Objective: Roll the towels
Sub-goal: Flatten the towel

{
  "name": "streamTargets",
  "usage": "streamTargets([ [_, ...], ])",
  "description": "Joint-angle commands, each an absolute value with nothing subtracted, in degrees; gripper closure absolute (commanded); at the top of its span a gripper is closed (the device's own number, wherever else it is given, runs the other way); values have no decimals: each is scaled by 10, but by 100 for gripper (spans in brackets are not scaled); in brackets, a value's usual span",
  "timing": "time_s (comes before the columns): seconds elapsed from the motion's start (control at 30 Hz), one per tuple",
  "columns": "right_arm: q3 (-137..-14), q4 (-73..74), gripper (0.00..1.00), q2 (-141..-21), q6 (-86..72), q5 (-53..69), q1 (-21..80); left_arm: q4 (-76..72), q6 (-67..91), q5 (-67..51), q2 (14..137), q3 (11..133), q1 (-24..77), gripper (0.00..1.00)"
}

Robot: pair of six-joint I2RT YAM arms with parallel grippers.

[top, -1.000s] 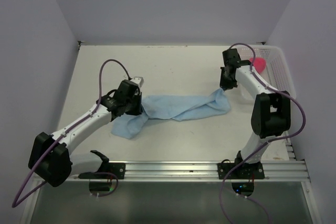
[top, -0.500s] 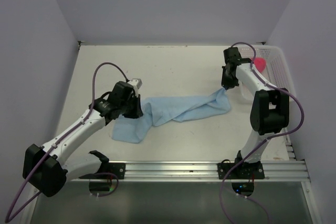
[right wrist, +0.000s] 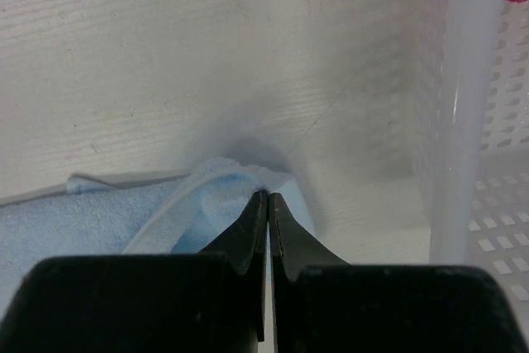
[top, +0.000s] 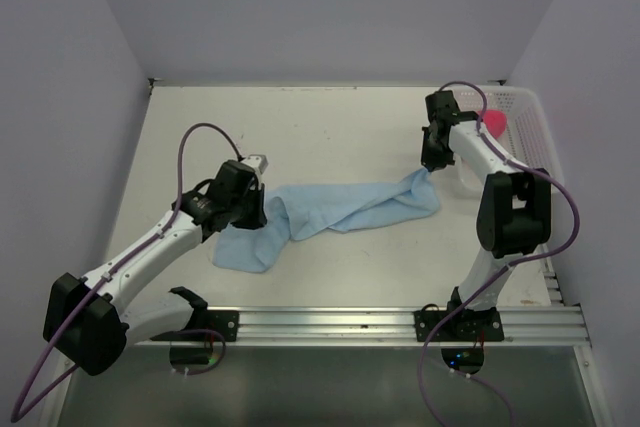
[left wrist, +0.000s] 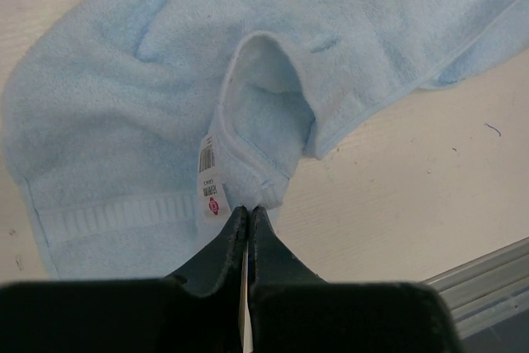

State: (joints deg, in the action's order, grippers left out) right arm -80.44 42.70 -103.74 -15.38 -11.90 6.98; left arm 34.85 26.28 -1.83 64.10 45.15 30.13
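The light blue towel lies crumpled in a long strip across the middle of the table. My left gripper is shut on its left corner hem, beside a white label; in the left wrist view the cloth folds up into the closed left gripper. At the strip's other end, my right gripper is shut on the corner, which the right wrist view shows as blue cloth pinched at the tips of the right gripper. The red-pink towel sits in the basket.
A white mesh basket stands at the back right, its wall close beside my right gripper. A metal rail runs along the near table edge. Purple walls enclose the table on three sides.
My left gripper drew back slightly to the left, opened briefly and shut again on the towel's corner; the towel's left end shifted and spread. The right gripper barely moved.
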Motion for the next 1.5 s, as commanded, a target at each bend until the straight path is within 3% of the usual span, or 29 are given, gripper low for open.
streamTargets([
  [0.0, -809, 429, 100, -993, -140, -102, 68, 307, 283, 37, 628, 481, 299, 100],
  [0.2, -839, 450, 100, -963, -126, -133, 68, 297, 278, 171, 663, 595, 266, 100],
  [0.43, -884, 454, 100, -924, -113, -157, 67, 287, 223, 165, 691, 695, 116, 100],
  [0.7, -894, 390, 100, -849, -56, -151, 68, 308, 222, 201, 721, 816, 58, 100],
  [0.97, -989, 419, 100, -800, -24, -166, 68, 337, 226, 189, 731, 890, 2, 100],
  [1.13, -1025, 447, 100, -766, -24, -157, 68, 337, 234, 172, 708, 883, -23, 100],
  [1.47, -977, 479, 100, -644, -37, -141, 68, 325, 249, 192, 556, 765, -39, 100],
])
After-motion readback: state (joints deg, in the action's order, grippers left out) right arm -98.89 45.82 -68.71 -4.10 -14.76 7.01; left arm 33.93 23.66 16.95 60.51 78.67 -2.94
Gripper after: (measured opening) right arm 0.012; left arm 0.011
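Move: Both hands already pinch the light blue towel at the table. The towel's middle lies about 21 cm right of the left hand, 3 cm ahead and some 8 below, with its loose flap about 9 cm back and 5 left of that hand. From the right hand the towel's middle is roughly 28 cm left, 13 back and 7 below; the basket's middle is 24 cm right and 9 ahead, the red rolled towel in it 20 right and 13 ahead. Sweeping forward, up and then outward to the left, the left hand carries its pinched corner some 27 cm higher and 21 cm left, drawing back a little at the end and swinging counter-clockwise about 45 degrees. The right hand lifts its corner almost straight up beside the basket, about 34 cm, easing back late. Both wrists tip the fingers up towards forward, grips kept shut. ##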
